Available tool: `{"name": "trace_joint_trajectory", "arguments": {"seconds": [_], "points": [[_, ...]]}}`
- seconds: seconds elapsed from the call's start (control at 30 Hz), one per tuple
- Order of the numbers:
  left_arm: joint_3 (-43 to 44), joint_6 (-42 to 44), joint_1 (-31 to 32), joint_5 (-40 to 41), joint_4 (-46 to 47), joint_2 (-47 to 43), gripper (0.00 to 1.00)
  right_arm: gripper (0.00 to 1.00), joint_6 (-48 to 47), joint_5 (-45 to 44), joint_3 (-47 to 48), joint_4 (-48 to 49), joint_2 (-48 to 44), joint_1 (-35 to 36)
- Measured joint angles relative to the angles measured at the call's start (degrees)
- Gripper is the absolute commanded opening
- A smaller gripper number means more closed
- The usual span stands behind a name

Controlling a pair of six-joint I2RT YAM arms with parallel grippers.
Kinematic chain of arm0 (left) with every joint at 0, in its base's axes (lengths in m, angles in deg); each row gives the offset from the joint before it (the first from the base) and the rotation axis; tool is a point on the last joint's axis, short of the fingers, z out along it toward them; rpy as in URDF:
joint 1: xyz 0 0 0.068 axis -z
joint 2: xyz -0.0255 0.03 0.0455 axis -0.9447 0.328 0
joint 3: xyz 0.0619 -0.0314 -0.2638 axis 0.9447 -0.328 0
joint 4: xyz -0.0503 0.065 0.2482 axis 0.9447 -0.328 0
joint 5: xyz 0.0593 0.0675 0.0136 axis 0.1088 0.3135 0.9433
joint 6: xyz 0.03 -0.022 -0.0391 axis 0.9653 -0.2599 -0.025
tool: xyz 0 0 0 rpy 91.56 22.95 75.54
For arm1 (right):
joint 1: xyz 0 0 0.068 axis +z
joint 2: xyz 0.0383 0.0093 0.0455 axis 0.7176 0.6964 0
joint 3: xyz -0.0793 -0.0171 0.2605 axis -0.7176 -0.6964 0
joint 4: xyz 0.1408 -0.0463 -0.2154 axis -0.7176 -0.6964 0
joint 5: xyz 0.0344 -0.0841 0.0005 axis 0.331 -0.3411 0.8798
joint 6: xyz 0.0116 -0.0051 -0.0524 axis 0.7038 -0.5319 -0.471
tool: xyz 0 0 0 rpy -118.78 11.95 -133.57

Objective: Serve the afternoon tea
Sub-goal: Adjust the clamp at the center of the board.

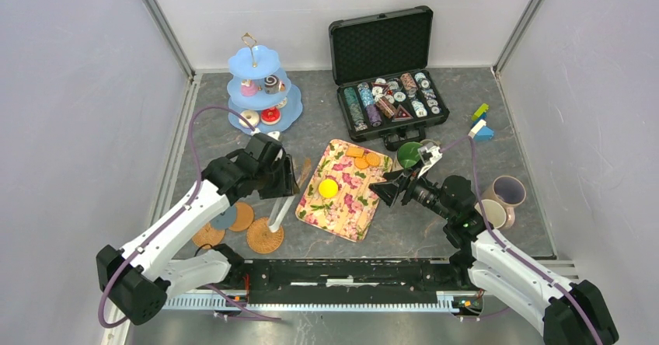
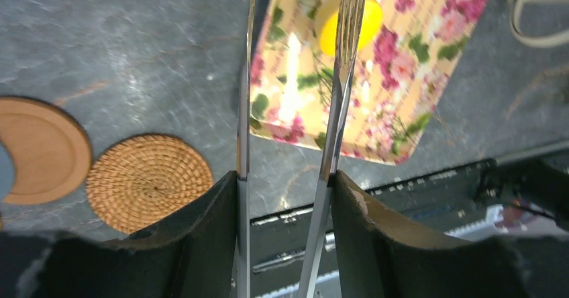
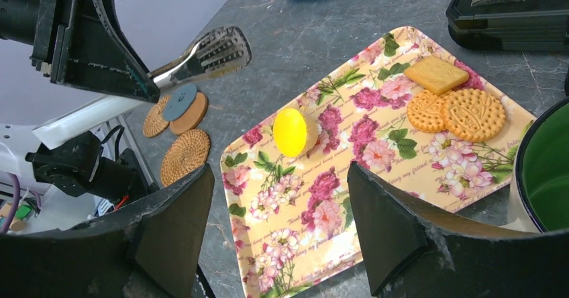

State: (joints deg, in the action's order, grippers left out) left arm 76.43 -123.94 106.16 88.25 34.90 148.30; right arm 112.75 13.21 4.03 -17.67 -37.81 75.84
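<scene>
My left gripper (image 2: pixel 287 177) is shut on a pair of metal tongs (image 2: pixel 339 76), one finger pressing on each arm. The tong tips (image 3: pixel 215 51) hover just left of the floral tray (image 1: pixel 346 205), in line with a small yellow cake (image 3: pixel 292 131) lying on it. Three orange-yellow biscuits (image 3: pixel 473 113) lie at the tray's far end. My right gripper (image 3: pixel 278 177) is open and empty, over the tray's right side. A green-lined mug (image 1: pixel 409 155) stands just beyond it.
A blue tiered stand (image 1: pixel 260 88) with donuts and cakes is at the back left. An open black case (image 1: pixel 388 88) of poker chips stands at the back. Coasters (image 1: pixel 264 236) lie left of the tray. A lilac mug (image 1: pixel 509 189) and building blocks (image 1: pixel 482 123) are at right.
</scene>
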Motion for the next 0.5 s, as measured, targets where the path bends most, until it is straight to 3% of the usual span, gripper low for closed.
{"name": "trace_joint_trajectory", "arguments": {"seconds": [0.2, 0.5], "points": [[0.3, 2.0, 0.7, -7.7, -1.1, 2.8, 0.56, 0.79, 0.5, 0.0, 0.0, 0.2, 0.0, 0.0], [0.4, 4.0, 2.5, -12.2, 0.1, 8.7, 0.58, 0.79, 0.6, 0.0, 0.0, 0.1, -0.8, 0.0]]}}
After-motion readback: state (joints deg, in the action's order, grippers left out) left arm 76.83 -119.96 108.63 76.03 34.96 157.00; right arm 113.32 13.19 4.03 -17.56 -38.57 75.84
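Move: The left hand already holds the open tongs; the yellow pastry on the board lies about 7 cm ahead of it, 11 cm to its right and 13 cm below. The biscuits lie some 16 cm ahead and 20 cm right, the woven coaster about 8 cm back and 7 cm left. From the idle right hand, the pastry is roughly 7 cm ahead, 14 cm left and 14 cm below. Keeping the tongs open, the left hand eases right, back and down about 5 cm, bringing their jaws towards the pastry. ##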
